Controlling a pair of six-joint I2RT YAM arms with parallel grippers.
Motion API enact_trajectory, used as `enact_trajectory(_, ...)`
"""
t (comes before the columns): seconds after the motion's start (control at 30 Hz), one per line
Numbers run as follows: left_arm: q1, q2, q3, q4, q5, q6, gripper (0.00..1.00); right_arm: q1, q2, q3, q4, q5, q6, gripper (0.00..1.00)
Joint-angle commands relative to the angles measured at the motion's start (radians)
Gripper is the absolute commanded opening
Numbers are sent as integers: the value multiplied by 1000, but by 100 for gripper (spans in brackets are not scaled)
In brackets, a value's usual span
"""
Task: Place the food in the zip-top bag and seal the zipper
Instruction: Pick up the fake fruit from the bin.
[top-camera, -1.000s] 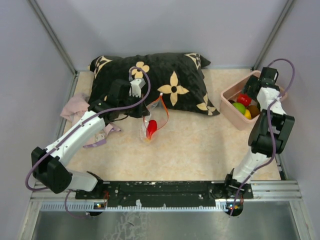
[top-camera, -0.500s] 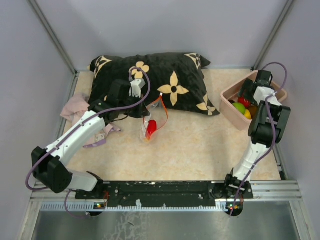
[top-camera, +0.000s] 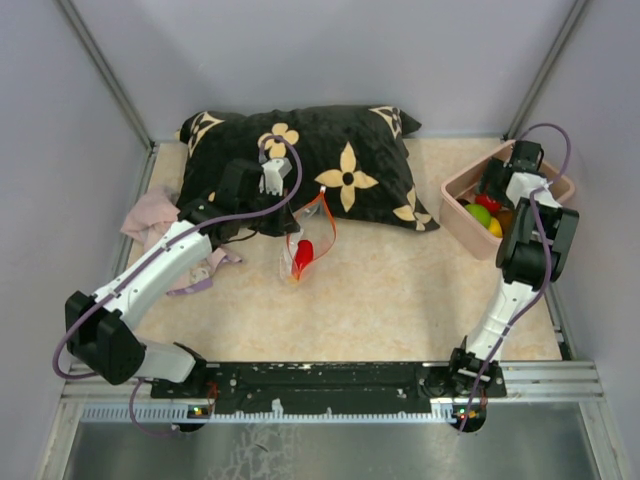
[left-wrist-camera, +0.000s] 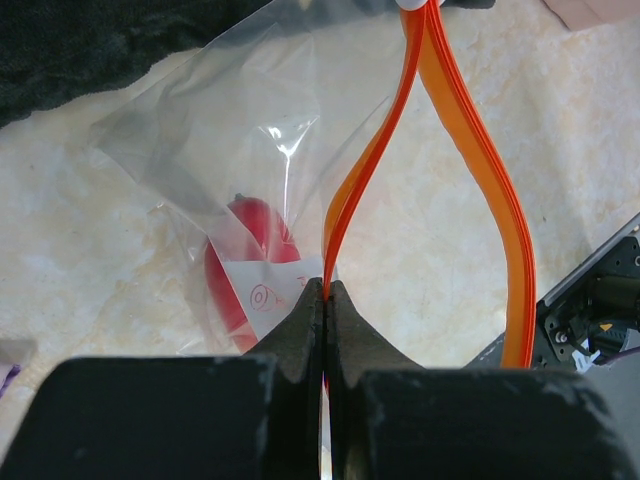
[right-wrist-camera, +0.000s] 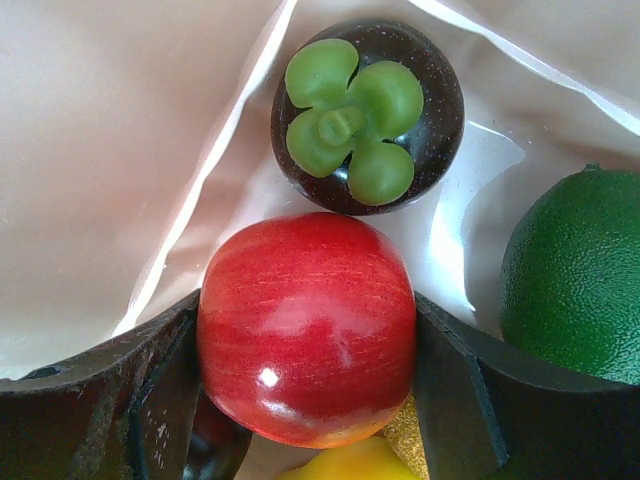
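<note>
My left gripper (left-wrist-camera: 327, 290) is shut on the near side of the zipper (left-wrist-camera: 372, 165), holding the zip-top bag (left-wrist-camera: 200, 140) open; the far strip (left-wrist-camera: 490, 200) bows away. One red toy food (left-wrist-camera: 250, 235) lies inside the bag. In the top view the left gripper (top-camera: 284, 214) holds the bag (top-camera: 306, 240) in front of the pillow. My right gripper (right-wrist-camera: 306, 312) is down in the pink bin (top-camera: 455, 215), its fingers (right-wrist-camera: 160, 380) pressed on both sides of a red apple (right-wrist-camera: 305, 320). A dark mangosteen (right-wrist-camera: 365, 110), a green lime (right-wrist-camera: 580, 270) and a yellow piece (right-wrist-camera: 350, 462) lie round it.
A black flowered pillow (top-camera: 330, 160) lies at the back. A pink cloth (top-camera: 150, 215) lies at the left under the left arm. The pink bin's wall (right-wrist-camera: 100, 150) is close on the right gripper's left. Grey walls enclose the table.
The right gripper has moved a little back and left, down into the pink bin over the fruit. The left arm and the bag have not moved.
</note>
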Motion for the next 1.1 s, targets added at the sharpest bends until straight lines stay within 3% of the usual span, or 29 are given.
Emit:
enact_trajectory(0.0, 5, 6, -5, 23, 12, 14, 0, -4, -72, 11, 10, 15, -20, 45)
enact_trajectory(0.2, 5, 2, -5, 23, 11, 12, 0, -4, -145, -22, 9, 12, -11, 31)
enact_trajectory(0.7, 6, -9, -14, 27, 24, 6, 0, -3, -320, -73, -8, 8, 10, 28)
enact_trajectory(1.07, 7, -11, -16, 29, 33, 3, 0, 58, -565, -146, 2, -22, 45, 26)
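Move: Inside the bin, the right hand already holds the red apple; the open mouth of the zip-top bag lies about 46 cm to its left, 18 cm back and some 12 cm higher. The dark fruit with the green stem sits about 7 cm ahead and 4 cm right, the avocado 11 cm right and 1 cm back, the lemon 9 cm back and 1 cm right. From the left hand the bag mouth is about 5 cm right, 1 cm back and 1 cm below. Lifting the red apple off the fruit pile, the right hand keeps its pinch across both sides and rises about 15 cm, slowly at first and then faster, easing back some 4 cm and, near the end, slightly left towards the bag. The wrist tips the fingers up from pointing down by about 15 degrees. The left hand stays still, keeping the bag's orange zipper edge pinched. ##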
